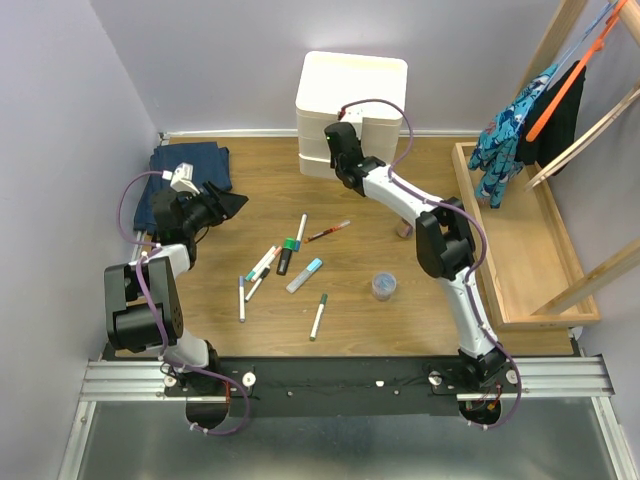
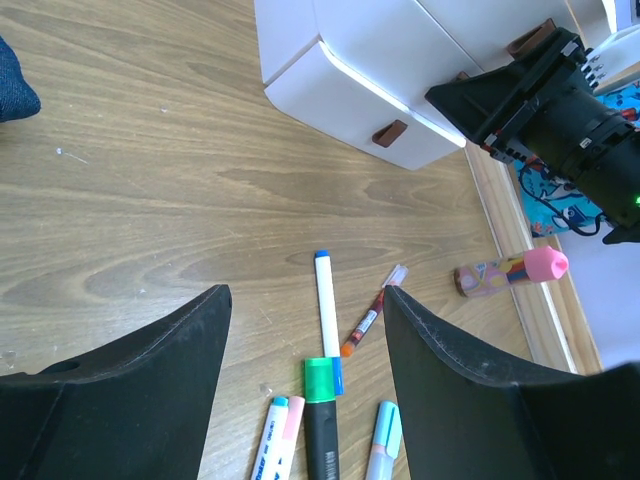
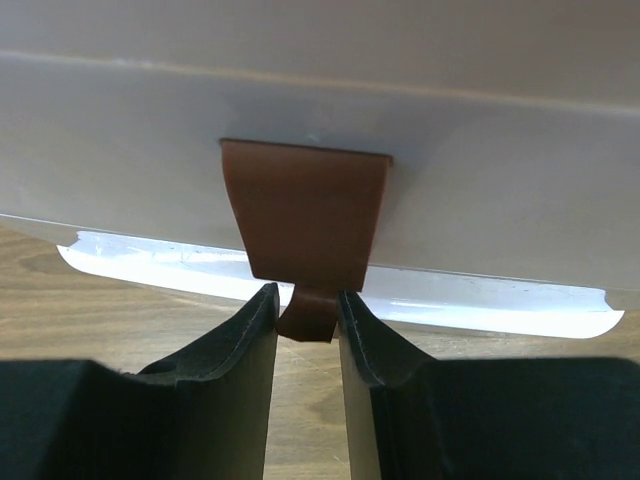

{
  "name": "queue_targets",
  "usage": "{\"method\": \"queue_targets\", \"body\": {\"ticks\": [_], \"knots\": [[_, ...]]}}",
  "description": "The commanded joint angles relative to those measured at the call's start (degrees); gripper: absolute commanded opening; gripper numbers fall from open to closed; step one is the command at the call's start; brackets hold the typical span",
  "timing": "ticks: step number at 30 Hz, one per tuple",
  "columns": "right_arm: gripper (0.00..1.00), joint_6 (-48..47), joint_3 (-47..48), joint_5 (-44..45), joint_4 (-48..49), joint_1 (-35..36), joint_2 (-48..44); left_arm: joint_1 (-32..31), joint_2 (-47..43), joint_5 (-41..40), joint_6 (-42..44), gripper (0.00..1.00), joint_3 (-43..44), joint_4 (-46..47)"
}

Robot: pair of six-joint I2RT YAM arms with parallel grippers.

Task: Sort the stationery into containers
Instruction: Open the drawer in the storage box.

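Several pens and markers lie loose mid-table: a white pen (image 1: 300,230), a red pen (image 1: 328,231), a green-capped black marker (image 1: 286,255), a pale blue highlighter (image 1: 304,275) and a small clear jar (image 1: 383,286). My left gripper (image 1: 235,203) hangs open above the table to their left; its wrist view shows the white pen (image 2: 326,300) and green-capped marker (image 2: 320,400) between its spread fingers. My right gripper (image 3: 307,300) is closing on a brown handle (image 3: 305,220) of the cream-white drawer cabinet (image 1: 350,90). Which drawer it is I cannot tell.
Folded blue jeans (image 1: 185,170) lie at the back left. A shallow wooden tray (image 1: 520,240) runs along the right side under a clothes rack. A pink-tipped patterned stick (image 2: 510,272) lies near the tray's edge. The lowest drawer's handle (image 2: 390,133) is free.
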Motion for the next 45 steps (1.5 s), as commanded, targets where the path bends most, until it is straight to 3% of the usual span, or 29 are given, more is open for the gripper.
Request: {"method": "queue_targets", "body": {"ticks": [1,3,7,10,15,34,45], "knots": [[0.38,0.61,2.49,0.41,0.33,0.48,2.55,0.69,1.29,0.89,-0.41,0.72,-0.23,1.55],[0.38,0.78,2.49,0.94,0.33,0.47,2.72,0.78,1.38,0.81,-0.51,0.72,-0.14,1.72],[0.09,1.57,2.41,1.73,0.42,0.39,2.72,0.86,1.82,0.89,-0.68,0.71,0.04,2.16],[0.01,1.75,2.23,1.73,0.16,0.39,2.2,1.04,1.82,0.89,-0.68,0.72,-0.14,2.16],[0.01,2.8,0.56,1.38,-0.9,0.56,0.18,1.04,1.73,0.89,-0.77,0.72,-0.23,2.34],[0.01,6.84,-21.4,0.41,-5.73,8.82,-16.78,1.21,0.33,1.24,-2.17,0.72,-0.49,3.48],[0.01,6.85,-22.99,-0.46,-7.22,10.76,-18.37,1.39,-1.17,0.37,-1.56,0.72,-0.67,1.64]]}}
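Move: Just at the right fingertips, between the half-open pads, hangs the brown strap of the storage box's middle drawer, its middle about 1 cm ahead. The top drawer's strap is some 7 cm above it, also 1 cm ahead of the hand. On the table, roughly 13 cm below, the blue-capped marker lies about 13 cm back and 9 cm left, the red pen 13 cm back and 3 cm left. From the left hand the middle strap is some 16 cm ahead, 24 cm right and 2 cm lower. Closing on the middle drawer's brown strap almost in place, the right fingers go from half open to shut, then the arm draws the strap straight back towards the robot by about 11 cm, drifting a little left. The pull is quick at first and eases to a stop, the wrist tipping down and turning counter-clockwise by about five degrees each, fingers staying shut. ##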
